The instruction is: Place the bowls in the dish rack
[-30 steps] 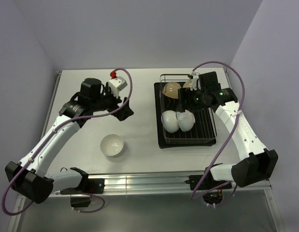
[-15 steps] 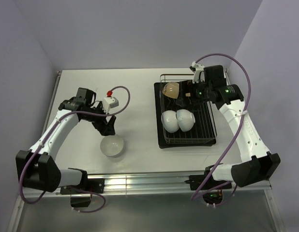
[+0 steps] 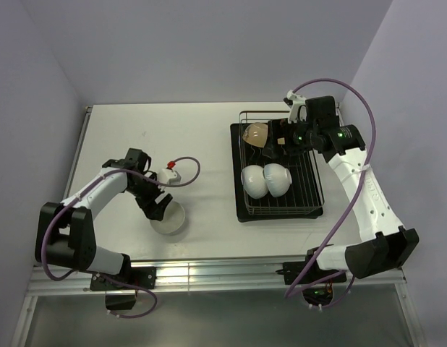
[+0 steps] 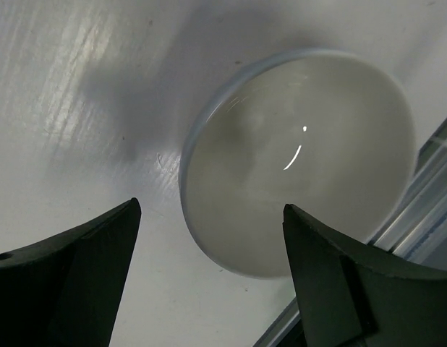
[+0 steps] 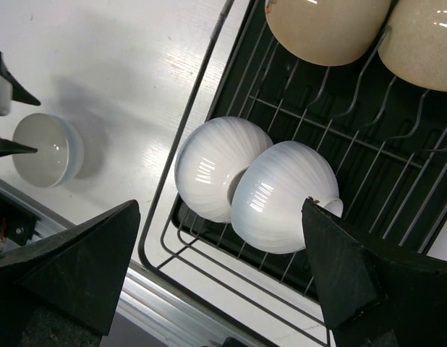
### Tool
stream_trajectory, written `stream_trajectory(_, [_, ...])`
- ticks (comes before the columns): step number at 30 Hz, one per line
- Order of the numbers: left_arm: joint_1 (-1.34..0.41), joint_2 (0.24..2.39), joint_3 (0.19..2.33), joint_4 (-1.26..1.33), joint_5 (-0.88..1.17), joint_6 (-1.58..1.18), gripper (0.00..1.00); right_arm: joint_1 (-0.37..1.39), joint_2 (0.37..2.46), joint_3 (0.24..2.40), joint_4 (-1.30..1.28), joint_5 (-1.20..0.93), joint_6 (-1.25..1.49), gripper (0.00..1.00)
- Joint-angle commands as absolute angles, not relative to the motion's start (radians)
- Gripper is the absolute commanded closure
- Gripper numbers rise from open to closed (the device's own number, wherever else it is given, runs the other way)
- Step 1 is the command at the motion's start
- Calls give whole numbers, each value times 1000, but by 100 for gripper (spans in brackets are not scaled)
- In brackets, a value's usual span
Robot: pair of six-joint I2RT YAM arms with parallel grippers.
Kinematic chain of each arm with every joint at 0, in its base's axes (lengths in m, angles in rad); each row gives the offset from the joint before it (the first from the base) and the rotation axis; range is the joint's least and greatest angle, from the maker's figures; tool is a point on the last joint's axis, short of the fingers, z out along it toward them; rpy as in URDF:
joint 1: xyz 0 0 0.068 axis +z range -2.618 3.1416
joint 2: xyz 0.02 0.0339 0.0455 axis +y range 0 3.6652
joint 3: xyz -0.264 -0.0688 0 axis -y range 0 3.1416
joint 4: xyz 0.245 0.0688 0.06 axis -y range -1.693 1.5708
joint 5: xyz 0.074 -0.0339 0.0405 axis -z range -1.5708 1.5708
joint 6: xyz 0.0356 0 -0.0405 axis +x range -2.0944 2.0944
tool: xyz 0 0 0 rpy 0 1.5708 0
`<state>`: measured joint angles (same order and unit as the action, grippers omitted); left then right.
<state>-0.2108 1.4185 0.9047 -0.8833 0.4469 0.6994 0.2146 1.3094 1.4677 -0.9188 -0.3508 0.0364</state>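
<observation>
One white bowl (image 3: 169,218) stands upright on the table at the front left; it also shows in the left wrist view (image 4: 296,159) and the right wrist view (image 5: 46,148). My left gripper (image 3: 157,206) is open and hovers just above the bowl's near rim, its gap (image 4: 210,206) empty. The dish rack (image 3: 310,173) holds two white bowls (image 5: 220,177) (image 5: 285,195) on their sides and two tan bowls (image 5: 328,25) (image 5: 422,40) at the back. My right gripper (image 3: 278,142) is open and empty, high above the rack (image 5: 202,101).
The table's front aluminium rail (image 3: 231,271) runs just in front of the loose bowl and shows in the left wrist view (image 4: 433,188). Purple cables loop from both arms. Walls close the table at the back and sides.
My left arm has swung toward the table's front and lowered its open gripper onto the loose bowl's edge. My right gripper rose a little over the rack.
</observation>
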Motion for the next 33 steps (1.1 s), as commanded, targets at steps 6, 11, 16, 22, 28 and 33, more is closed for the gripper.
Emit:
stream_trajectory(6, [-209,1436,831,-793,379,776,25,206,1239,1463,-874,-413,61,0])
stream_trajectory(11, [-210,1459,824,-779,410,773,41,202,1238,1453,-865,-436,74,0])
stream_trajectory(16, [-210,1476,816,-758,433,761,55,195,1236,1453,-868,-443,77,0])
stream_trajectory(22, [-210,1454,833,-761,505,729,81,170,1226,1433,-851,-485,103,0])
stream_trajectory(28, [-210,1408,910,-732,604,574,100,126,1227,1448,-828,-558,118,0])
stream_trajectory(33, [-210,1356,1011,-661,692,387,100,8,1236,1462,-813,-753,144,0])
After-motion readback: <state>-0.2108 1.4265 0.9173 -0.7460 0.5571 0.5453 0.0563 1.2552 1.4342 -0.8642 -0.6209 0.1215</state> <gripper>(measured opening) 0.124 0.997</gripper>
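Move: The last bowl on the table has its middle about 3 cm back and 4 cm to the right of the left hand, some 5 cm lower, putting its far-left rim nearly under the open fingers. Two white bowls in the dish rack lie at about the left hand's height: the nearer some 28 cm to its right and 8 cm ahead, the other about 35 cm right and 9 cm ahead. From the right hand, the table bowl lies roughly 33 cm left, 12 cm back and 26 cm below. The bowl's far-left rim is pinched by the left hand, which sinks about 3 cm with its fingers closing, one inside the bowl and one outside. It then lifts nearly 5 cm, heading right and forward towards the rack and swinging the fingertips rightward. The right hand, still open and empty, rises about 3 cm over the rack and rolls its left side up some 15 degrees. ##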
